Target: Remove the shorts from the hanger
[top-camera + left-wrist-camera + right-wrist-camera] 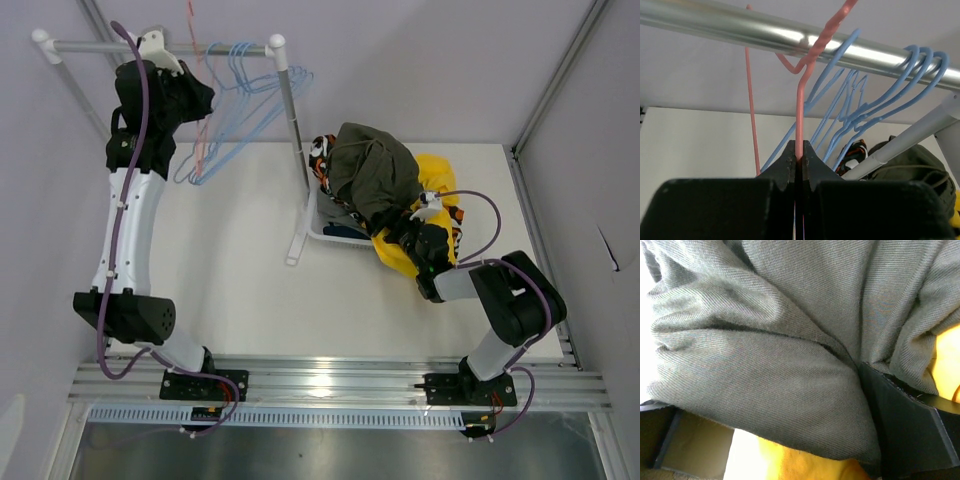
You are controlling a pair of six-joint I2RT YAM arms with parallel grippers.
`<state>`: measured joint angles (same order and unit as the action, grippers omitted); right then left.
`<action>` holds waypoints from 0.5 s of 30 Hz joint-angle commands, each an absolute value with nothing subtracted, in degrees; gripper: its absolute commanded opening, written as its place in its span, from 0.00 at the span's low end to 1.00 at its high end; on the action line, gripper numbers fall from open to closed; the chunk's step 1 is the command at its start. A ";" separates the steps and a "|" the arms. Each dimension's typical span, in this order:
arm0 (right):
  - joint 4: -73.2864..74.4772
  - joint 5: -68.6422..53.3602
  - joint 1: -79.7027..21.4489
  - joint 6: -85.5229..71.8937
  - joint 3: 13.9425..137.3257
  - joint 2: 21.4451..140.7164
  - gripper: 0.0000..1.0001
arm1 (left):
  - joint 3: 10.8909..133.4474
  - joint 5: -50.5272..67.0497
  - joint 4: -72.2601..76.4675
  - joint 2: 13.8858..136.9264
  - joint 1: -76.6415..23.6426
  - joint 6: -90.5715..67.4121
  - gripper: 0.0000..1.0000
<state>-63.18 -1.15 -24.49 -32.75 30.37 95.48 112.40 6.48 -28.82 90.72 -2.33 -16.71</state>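
Observation:
The pink hanger [203,120] is bare and is held up with its hook above the rack's rail [100,46]. My left gripper [185,92] is shut on its wire [800,125] just below the rail [740,27]. The shorts lie in a heap at the right. The olive green pair [370,165] is on top, the yellow pair [435,185] is beside it, the orange patterned pair [322,160] is at the left edge, and a dark pair [345,232] is underneath. My right gripper [402,228] is pressed into the olive shorts [765,340]. Its fingers [905,415] stand wide apart, with cloth bulging between them and yellow cloth [800,460] below.
Several bare blue hangers [245,85] hang on the rail to the right of the pink one, also in the left wrist view [865,100]. The rack's white post [295,150] stands between the rack and a white basket [318,228] under the heap. Walls close in at the back and right.

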 commanded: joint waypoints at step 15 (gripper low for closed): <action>-51.42 -7.91 -26.10 -33.93 29.00 99.14 0.99 | 97.56 7.82 -27.94 81.57 -2.11 -18.99 0.39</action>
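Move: The left hand holds the pink hanger by its wire, hook still standing above the rail. The rail stretch it goes to is about 6 cm ahead and 7 cm higher, straight in front. The blue hangers' hooks sit on that rail, some 7 cm to the right and 6 cm ahead; the rail's right end post is about 12 cm right and 6 cm ahead, both also roughly 7 cm up. From the right hand the rail stretch is about 36 cm left, 12 ahead and 38 up. The left hand, shut on the pink hanger, sinks almost straight down by about 8 cm just in front of the rail, tipping its fingertips down some 10 degrees, so that the hook comes down onto the bar beside the blue hangers. At the bottom the downward travel stops, and the fingers part about a quarter of their range and let go of the wire as the hand eases back about a centimetre. ##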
